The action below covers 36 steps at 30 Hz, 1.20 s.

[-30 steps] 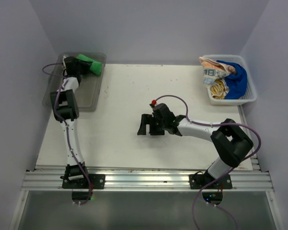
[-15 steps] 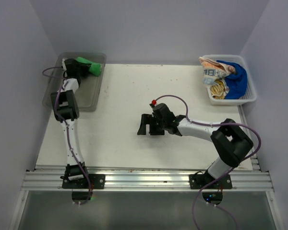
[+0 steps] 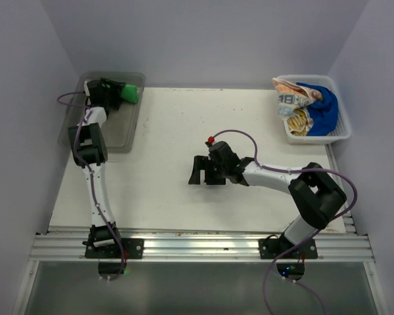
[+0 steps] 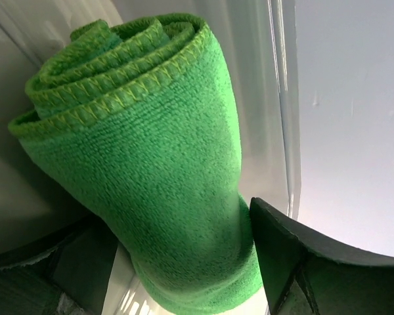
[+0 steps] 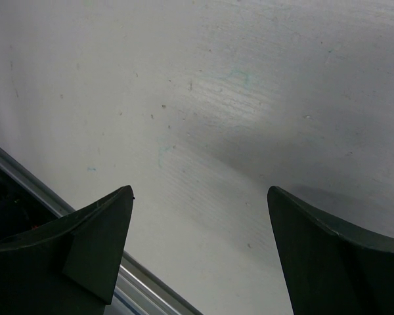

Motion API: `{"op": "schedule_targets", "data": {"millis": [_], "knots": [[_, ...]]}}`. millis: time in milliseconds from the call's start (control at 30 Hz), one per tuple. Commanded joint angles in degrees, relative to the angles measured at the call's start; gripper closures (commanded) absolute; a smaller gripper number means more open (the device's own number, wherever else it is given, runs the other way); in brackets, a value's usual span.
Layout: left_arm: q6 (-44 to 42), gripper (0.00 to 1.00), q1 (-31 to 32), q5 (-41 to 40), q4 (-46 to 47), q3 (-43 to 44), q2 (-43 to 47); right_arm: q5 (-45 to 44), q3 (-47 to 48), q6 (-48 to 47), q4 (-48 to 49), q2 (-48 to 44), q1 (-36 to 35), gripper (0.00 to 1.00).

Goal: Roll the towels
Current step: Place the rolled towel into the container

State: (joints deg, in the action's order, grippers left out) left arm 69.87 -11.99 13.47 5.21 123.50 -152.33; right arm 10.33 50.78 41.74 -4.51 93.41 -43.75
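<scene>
A bright green towel (image 3: 131,94) (image 4: 151,164), rolled into a tight cylinder, rests in the far corner of the clear bin (image 3: 117,136). My left gripper (image 3: 118,92) (image 4: 177,216) is open around its near end, a finger on each side. In the white basket (image 3: 341,135) at the back right lie an orange-and-white towel (image 3: 290,92), a deep blue towel (image 3: 323,108) and a yellow-tan towel (image 3: 297,122), all crumpled. My right gripper (image 3: 204,172) (image 5: 200,190) hovers open over the bare tabletop in the middle, holding nothing.
The bin's clear wall (image 4: 285,111) stands just beyond the green roll. A metal rail (image 3: 197,246) runs along the table's near edge by the arm bases. Grey walls close in on both sides and at the back.
My left gripper has opened and let go of the green roll, which has settled lower into the bin's far corner. The right arm has not moved.
</scene>
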Motion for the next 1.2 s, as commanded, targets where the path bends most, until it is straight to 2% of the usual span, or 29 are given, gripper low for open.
{"op": "schedule_targets", "data": {"millis": [0,200,367,667,733,767,833,933,1167], "knots": [[-2.4,0.19,-0.5,0.3,-3.2,-2.6,4.1,-1.3,2.0,-0.3,-0.7,-1.7,0.2,0.13],[-5.5,0.17,-0.5,1.4,-3.6,-2.5,6.6,-1.0,1.8,-0.2,-0.4,-2.1,0.1,0.14],[-9.3,0.16,-0.5,1.5,-8.2,0.9,6.9,-1.5,1.7,-0.7,-0.9,-2.6,0.0,0.13],[-9.7,0.15,-0.4,2.3,-7.6,0.3,7.5,-1.3,1.6,-0.6,-0.6,-2.3,0.0,0.13],[-9.4,0.17,-0.4,2.3,-7.8,1.8,6.8,-1.2,1.7,-0.6,-0.5,-2.1,0.0,0.13],[-9.2,0.27,-0.5,2.5,-8.4,3.1,5.3,-1.2,1.7,-0.5,-0.6,-2.1,0.1,0.13],[-8.8,0.35,-0.4,2.4,-9.8,6.9,3.7,-1.2,1.6,-0.6,-0.4,-2.1,0.1,0.13],[-7.5,0.47,-0.5,2.2,-7.6,7.7,1.9,-0.9,1.5,-0.5,-0.3,-1.7,0.0,0.13],[-5.4,0.48,-0.2,1.9,-6.2,12.9,-3.3,-0.2,2.1,-0.4,-0.3,-0.5,0.1,0.13]]}}
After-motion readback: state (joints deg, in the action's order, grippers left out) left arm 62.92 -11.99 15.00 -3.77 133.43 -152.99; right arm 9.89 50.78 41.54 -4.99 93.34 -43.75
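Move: The green rolled towel lies between the left hand's open fingers, its middle about 4 cm to the right, 1 cm ahead and 1 cm lower. The container's middle is some 9 cm back, 4 cm left and 3 cm below that hand; the container's far wall stands roughly 6 cm ahead and level sideways. From the right hand the towel is about 46 cm ahead and 32 cm left, near the same height. The left hand backs 2 cm, pinches the rolled towel again, then goes up and forward about 3 cm. ##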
